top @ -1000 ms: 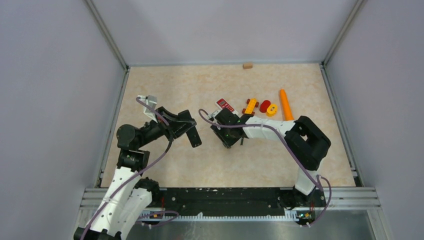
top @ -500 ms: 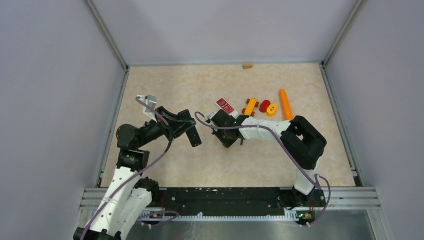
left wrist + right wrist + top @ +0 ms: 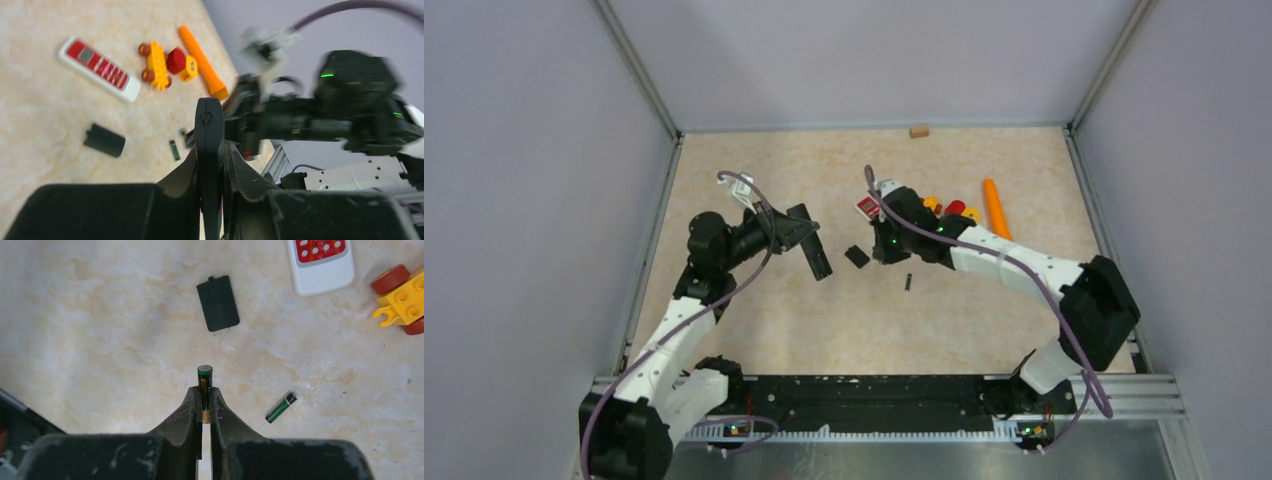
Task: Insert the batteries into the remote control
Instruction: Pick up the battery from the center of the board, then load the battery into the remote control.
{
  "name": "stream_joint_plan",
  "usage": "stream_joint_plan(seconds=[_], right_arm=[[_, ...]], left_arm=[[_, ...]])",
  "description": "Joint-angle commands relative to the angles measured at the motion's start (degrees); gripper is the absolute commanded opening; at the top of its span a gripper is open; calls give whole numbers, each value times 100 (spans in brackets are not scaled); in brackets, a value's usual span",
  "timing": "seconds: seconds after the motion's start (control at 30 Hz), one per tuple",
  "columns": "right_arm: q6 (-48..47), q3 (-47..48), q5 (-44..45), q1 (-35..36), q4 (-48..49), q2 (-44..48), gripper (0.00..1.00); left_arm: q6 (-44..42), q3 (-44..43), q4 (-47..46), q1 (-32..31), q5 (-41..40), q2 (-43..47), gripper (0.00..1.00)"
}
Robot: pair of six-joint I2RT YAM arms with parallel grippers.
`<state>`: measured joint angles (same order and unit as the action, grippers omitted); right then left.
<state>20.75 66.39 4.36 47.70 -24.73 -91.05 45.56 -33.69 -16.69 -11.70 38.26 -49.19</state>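
My left gripper (image 3: 212,150) is shut on a slim black remote control (image 3: 209,125), held edge-on above the table; from above the remote (image 3: 816,255) points toward the table's middle. My right gripper (image 3: 203,392) is shut on one green-and-black battery (image 3: 204,379), which sticks out past its fingertips, lifted off the table. A second battery (image 3: 280,407) lies loose on the table to the right of those fingers, also visible from above (image 3: 908,282). The remote's black battery cover (image 3: 218,303) lies flat farther out. From above, the right gripper (image 3: 886,248) hangs just right of the cover (image 3: 857,256).
A white remote with red buttons (image 3: 871,208) lies behind the right gripper. Beside it are a yellow toy car (image 3: 157,65), a red and yellow ring piece (image 3: 181,62) and an orange carrot (image 3: 994,208). A small wooden block (image 3: 919,130) sits at the back wall.
The right gripper closed on a battery and rose toward the back, uncovering the cover and the other battery. The left arm reached farther out with the remote.
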Motion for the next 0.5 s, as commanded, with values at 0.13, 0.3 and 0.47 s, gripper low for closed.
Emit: stream_joint_plan(seconds=[0.13,0.3,0.47], right_arm=[[832,413,-1370,-114,-404,728,0],[1140,552,-2224,-103,-424,623,0],[1327,628,-2493,-68,-276,571,0]], left_arm=[[1283,-172,-358,-65,129,-1680,0],[1640,-166,-728,-238,268,-2361,0],[1772,-129,-1085,-397,212,-2567,0]])
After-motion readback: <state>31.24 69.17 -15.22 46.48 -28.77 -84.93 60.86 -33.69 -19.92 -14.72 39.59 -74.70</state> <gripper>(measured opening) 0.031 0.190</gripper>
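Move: The right hand already has the battery clear of the table; the empty battery bay of the black remote lies about 11 cm to its left, 10 cm back and some 15 cm above. On the table, roughly 9 cm below, the loose battery lies about 7 cm right and 1 cm back, and the battery cover about 5 cm ahead and 4 cm left. The left hand, gripping that remote, has the right hand's battery about 15 cm to its right, 3 cm ahead and 15 cm below. The left hand swings the black remote down about 11 cm towards the held battery, easing some 3 cm forward and as much to the right, while the wrist tips its fingers about 35 degrees downward and keeps its grip. Meanwhile the right hand, still pinching the battery, first lifts straight up and then draws back and left as it goes on rising more slowly, about 6 cm up and 5 cm back in all, the wrist rolling some 20 degrees to bring the battery beside the bay. ##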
